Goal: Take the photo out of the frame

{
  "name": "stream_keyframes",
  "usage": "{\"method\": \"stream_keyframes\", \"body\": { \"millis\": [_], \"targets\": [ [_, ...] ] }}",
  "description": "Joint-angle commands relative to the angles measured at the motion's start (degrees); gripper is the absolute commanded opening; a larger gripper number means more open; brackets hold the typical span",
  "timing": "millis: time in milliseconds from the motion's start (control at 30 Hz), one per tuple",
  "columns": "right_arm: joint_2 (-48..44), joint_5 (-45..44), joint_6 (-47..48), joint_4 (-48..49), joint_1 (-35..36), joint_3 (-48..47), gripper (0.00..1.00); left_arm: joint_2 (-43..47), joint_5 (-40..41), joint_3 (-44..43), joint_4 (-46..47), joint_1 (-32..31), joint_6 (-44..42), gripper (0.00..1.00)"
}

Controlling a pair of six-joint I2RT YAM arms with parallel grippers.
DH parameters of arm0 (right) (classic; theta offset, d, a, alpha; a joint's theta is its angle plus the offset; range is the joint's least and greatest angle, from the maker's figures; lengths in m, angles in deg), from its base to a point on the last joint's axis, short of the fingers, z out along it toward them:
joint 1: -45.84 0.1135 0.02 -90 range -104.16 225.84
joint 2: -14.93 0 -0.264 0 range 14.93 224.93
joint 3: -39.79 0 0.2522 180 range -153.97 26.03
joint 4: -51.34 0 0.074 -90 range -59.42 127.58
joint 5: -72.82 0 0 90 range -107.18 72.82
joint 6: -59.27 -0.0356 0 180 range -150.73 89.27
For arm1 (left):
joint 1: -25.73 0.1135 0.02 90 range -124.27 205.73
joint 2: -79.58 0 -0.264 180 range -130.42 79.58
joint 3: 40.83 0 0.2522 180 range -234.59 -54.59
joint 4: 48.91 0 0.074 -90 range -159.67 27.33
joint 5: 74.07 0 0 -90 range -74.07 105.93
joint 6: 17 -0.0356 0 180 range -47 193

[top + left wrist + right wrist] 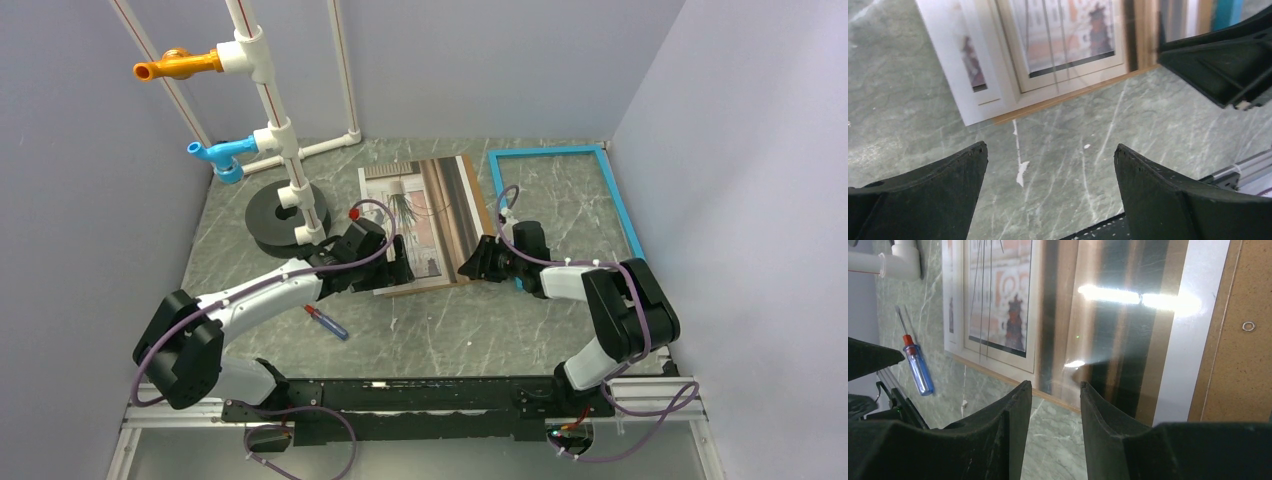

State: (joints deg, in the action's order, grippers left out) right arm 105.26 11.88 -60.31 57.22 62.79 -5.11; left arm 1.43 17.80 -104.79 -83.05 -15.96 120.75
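Observation:
The photo [420,205] lies flat mid-table on a plain brown backing board [479,205], outside the frame. The turquoise frame [625,215] lies empty at the back right. My left gripper [398,268] hovers at the photo's near left corner, open wide and empty; in its wrist view [1050,147] only bare table lies between the jaws, with the photo [1063,40] just ahead. My right gripper [472,262] sits at the near right corner, jaws a little apart and empty [1055,384]. The photo [998,300] and the board [1243,365] lie just beyond its tips.
A red-and-blue screwdriver [327,322] lies on the table near the left arm. A white pipe stand on a black disc base [283,215] stands at the back left. A glossy glare band [1128,295] crosses the photo's surface. Walls close in on three sides.

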Motion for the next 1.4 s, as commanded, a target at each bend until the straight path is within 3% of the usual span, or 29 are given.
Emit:
{"method": "stream_keyframes", "body": {
  "millis": [0, 333, 767, 1000, 1367],
  "targets": [
    [-1.78, -2.93, 2.22, -2.03, 0.56, -0.89, 0.43, 1.31, 2.60, 2.90, 2.70, 1.01, 0.51, 0.99],
    [-10.79, -13.10, 4.49, -5.31, 0.89, 0.73, 0.43, -0.43, 1.89, 4.41, 4.90, 3.59, -1.17, 0.99],
    [-7.30, -24.21, 2.37, -8.98, 0.85, 0.62, 0.42, 0.05, 1.49, 7.93, 8.25, 3.74, 1.30, 0.99],
    [-5.90, -22.29, 2.63, -9.35, 1.02, -0.58, 0.42, -0.47, 1.51, 9.83, 10.39, 3.77, 0.42, 0.99],
    [-6.72, -21.05, 3.04, -8.05, 0.99, 0.20, 0.42, -3.84, -4.25, 16.04, 22.00, 3.39, 5.91, 0.99]
  ]
}}
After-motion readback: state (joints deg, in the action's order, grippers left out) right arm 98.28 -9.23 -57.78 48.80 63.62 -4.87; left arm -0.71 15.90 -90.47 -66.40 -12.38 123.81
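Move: The photo, lying with its clear sheet on the brown board, has its near-left corner about 7 cm left of the left hand, 2 cm back and 9 cm below. The screwdriver lies some 16 cm left of that hand and 10 cm back. The photo's near-right corner is roughly 6 cm right of the right hand, level fore and aft and 2 cm lower; the blue frame's near-left corner is about 12 cm right and 3 cm back. The photo's near corners are approached from both sides. The left hand, fingers still wide open, sinks some 6 cm and edges left to its near-left corner. The right hand hops along the near edge, rising, shifting about 5 cm right and a little forward and coming down by the near-right corner; it turns some 20 degrees, clockwise with its left side dipping, then holds there, fingers still partly open. ##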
